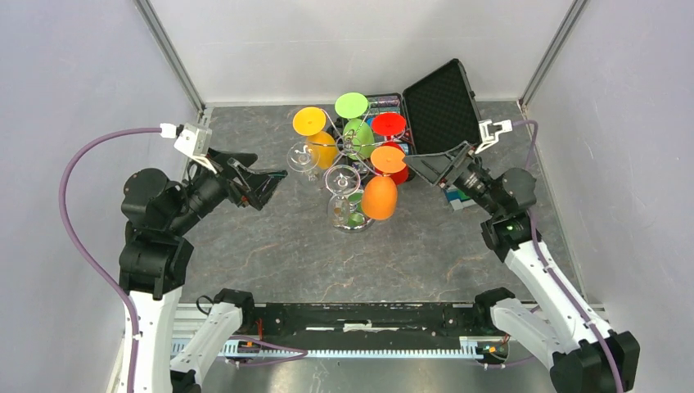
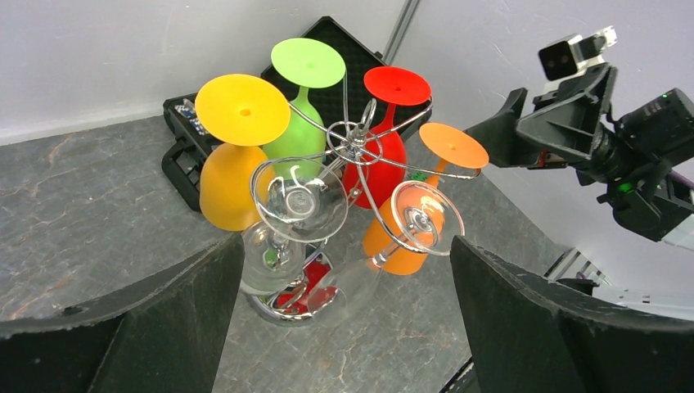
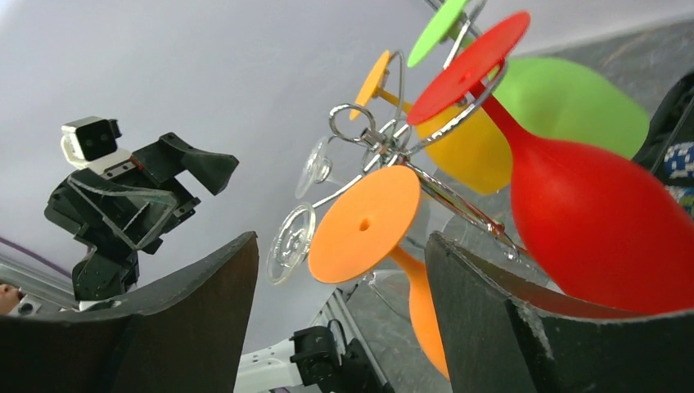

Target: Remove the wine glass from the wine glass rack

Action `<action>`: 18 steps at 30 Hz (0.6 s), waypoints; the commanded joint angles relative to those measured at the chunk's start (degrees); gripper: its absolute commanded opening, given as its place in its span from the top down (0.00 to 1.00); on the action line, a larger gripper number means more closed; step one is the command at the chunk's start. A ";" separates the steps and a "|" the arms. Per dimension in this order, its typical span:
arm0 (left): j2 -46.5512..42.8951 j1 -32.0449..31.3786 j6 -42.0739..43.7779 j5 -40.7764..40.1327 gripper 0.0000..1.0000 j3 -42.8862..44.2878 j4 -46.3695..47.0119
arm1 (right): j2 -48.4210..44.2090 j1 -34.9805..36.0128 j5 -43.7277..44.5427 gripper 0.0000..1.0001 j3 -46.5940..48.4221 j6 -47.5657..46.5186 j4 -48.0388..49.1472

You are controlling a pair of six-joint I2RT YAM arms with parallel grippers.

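Observation:
The wine glass rack (image 1: pixel 358 147) stands mid-table on its mirrored base (image 2: pixel 282 311). Several wine glasses hang from it bowl-down: yellow (image 1: pixel 321 147), green (image 1: pixel 358 131), red (image 1: pixel 391 135), orange (image 1: pixel 380 196) and two clear ones (image 1: pixel 303 160) (image 1: pixel 342 192). My left gripper (image 1: pixel 270 187) is open left of the rack, apart from it, and faces the clear glasses (image 2: pixel 299 205). To the rack's right my right gripper (image 1: pixel 419 166) is open, with the orange glass's foot (image 3: pixel 364 223) just ahead of its fingertips (image 3: pixel 245 246). Nothing is held.
An open black case (image 1: pixel 438 106) with foam lining lies behind the rack at the back right, close behind my right gripper. Grey enclosure walls (image 1: pixel 82 74) stand to the left, right and rear. The arm bases' rail (image 1: pixel 352 315) runs along the near edge.

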 commanded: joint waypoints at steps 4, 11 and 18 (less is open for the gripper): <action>-0.26 0.16 -1.72 0.32 0.00 -0.51 1.96 | 3.10 4.95 4.64 0.27 1.80 0.56 -4.78; -0.03 0.16 -1.77 -3.05 0.00 -0.41 0.50 | 3.83 7.26 7.37 0.44 1.80 1.35 -6.33; 0.02 0.16 -1.20 -5.00 0.00 -0.83 -0.63 | 3.82 8.89 13.39 0.61 3.57 -2.41 -11.34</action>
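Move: The orange wine glass hangs tilted from the rack; its base lies about 6 cm to the right hand's left, 1 cm ahead and 3 cm below. Its bowl is some 7 cm left, 7 cm back and 13 cm down. The red glass's base sits 6 cm left and 8 cm ahead, the nearest clear glass's base 15 cm left and 3 cm back. From the left hand the orange base lies roughly 23 cm right, 6 cm ahead and slightly below. One right finger comes over the orange base's right-hand rim and the other in beside the stem under it, touching the glass as they close from about four-fifths to two-fifths open. To get there the hand sinks and slides left towards the base, some 3 cm each way, tipping down about 10 degrees, then stops and eases up slightly while still closing. ##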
